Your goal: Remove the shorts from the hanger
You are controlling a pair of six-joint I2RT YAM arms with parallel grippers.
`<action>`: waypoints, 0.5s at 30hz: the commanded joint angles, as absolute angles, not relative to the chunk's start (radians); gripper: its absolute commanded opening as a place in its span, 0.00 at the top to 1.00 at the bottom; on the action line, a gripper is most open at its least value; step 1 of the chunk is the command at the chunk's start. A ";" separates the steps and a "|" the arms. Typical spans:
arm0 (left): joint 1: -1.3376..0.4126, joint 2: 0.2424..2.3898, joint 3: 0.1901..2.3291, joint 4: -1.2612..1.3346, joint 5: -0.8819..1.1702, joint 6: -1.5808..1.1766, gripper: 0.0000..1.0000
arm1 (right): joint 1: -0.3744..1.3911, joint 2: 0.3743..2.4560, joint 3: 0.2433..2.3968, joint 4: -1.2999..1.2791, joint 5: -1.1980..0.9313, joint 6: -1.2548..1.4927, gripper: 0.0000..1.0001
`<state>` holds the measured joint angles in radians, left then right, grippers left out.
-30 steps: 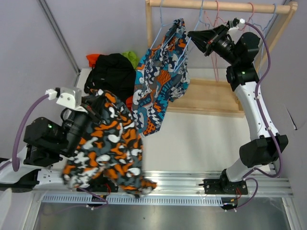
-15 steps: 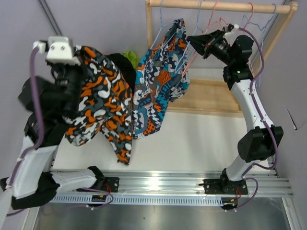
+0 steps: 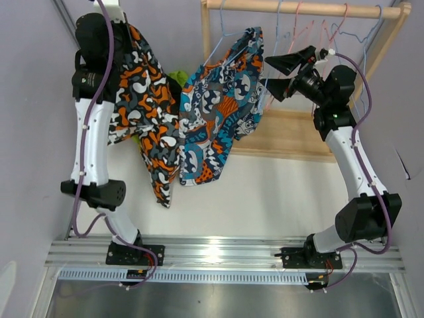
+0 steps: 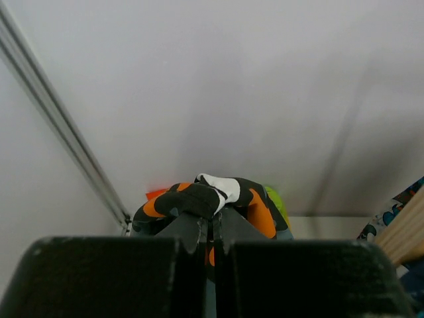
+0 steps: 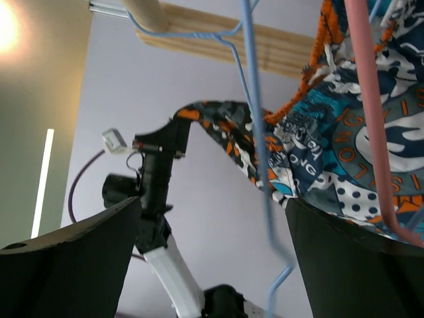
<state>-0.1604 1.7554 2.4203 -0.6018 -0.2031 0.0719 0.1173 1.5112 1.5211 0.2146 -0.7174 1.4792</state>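
My left gripper [image 3: 118,20] is raised high at the back left, shut on the orange, black and white blotched shorts [image 3: 149,112], which hang down from it. In the left wrist view the fingers [image 4: 192,228] pinch a fold of these shorts [image 4: 199,197]. The blue and orange blotched shorts [image 3: 222,109] hang on a blue hanger [image 3: 218,46] from the wooden rail [image 3: 305,8]. My right gripper [image 3: 281,74] is open and empty just right of them. In the right wrist view [image 5: 212,265] the blue hanger [image 5: 255,132] runs between the spread fingers, with the blue shorts [image 5: 344,126] at the right.
Several empty pink and blue hangers [image 3: 331,33] hang on the rail at the right. The rack's wooden base [image 3: 291,136] lies on the table. A bit of lime green shorts [image 3: 177,78] shows behind the held pair, and again in the left wrist view [image 4: 275,202].
My left arm has swung up and back, carrying the orange blotched shorts from the near left to high at the back left. My right gripper has drawn slightly right, its fingers now spread.
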 commanded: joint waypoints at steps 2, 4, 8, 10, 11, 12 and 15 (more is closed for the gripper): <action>-0.134 1.834 2.505 -0.522 -0.063 0.020 0.98 | 0.097 1.428 1.479 0.144 -0.765 1.379 0.01; -0.133 1.905 2.508 -0.476 -0.049 0.018 0.96 | 0.089 1.398 1.444 0.137 -0.764 1.365 0.01; -0.126 2.025 2.514 -0.414 -0.057 0.008 0.80 | 0.086 1.356 1.398 0.146 -0.781 1.338 0.01; -0.126 2.080 2.496 -0.390 -0.069 -0.023 0.50 | 0.094 1.333 1.387 0.140 -0.784 1.322 0.01; -0.126 2.095 2.481 -0.377 -0.081 -0.032 0.02 | 0.100 1.328 1.387 0.134 -0.785 1.315 0.00; -0.126 2.111 2.468 -0.376 -0.098 -0.037 0.01 | 0.106 1.321 1.390 0.132 -0.787 1.304 0.01; -0.124 2.143 2.453 -0.406 -0.132 -0.061 0.01 | 0.144 1.310 1.440 0.088 -0.773 1.246 0.00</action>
<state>-0.1322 2.1395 2.4527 -0.4324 -0.1032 -0.0147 0.1078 1.3560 1.3876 0.1062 -0.7574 1.3273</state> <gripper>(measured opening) 0.989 0.993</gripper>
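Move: The pile of shorts in the yellow bin, where the held orange-and-grey shorts are to go, lies about 9 cm ahead of the left gripper, 4 cm to its right and some 43 cm below. The green shorts poke out roughly 18 cm ahead and 9 cm right, and the hanging blue patterned shorts are some 24 cm right and 3 cm back. From the right gripper, the bin pile is about 16 cm ahead and 33 cm left. Carry the still-held orange-and-grey shorts forward towards the back wall and down over the bin pile with the left gripper, about 15 cm each way and speeding up downward, then spread its fingers wide late in the descent to let them go. Meanwhile ease the already open right gripper back about 4 cm and slightly down, rolling a little. ##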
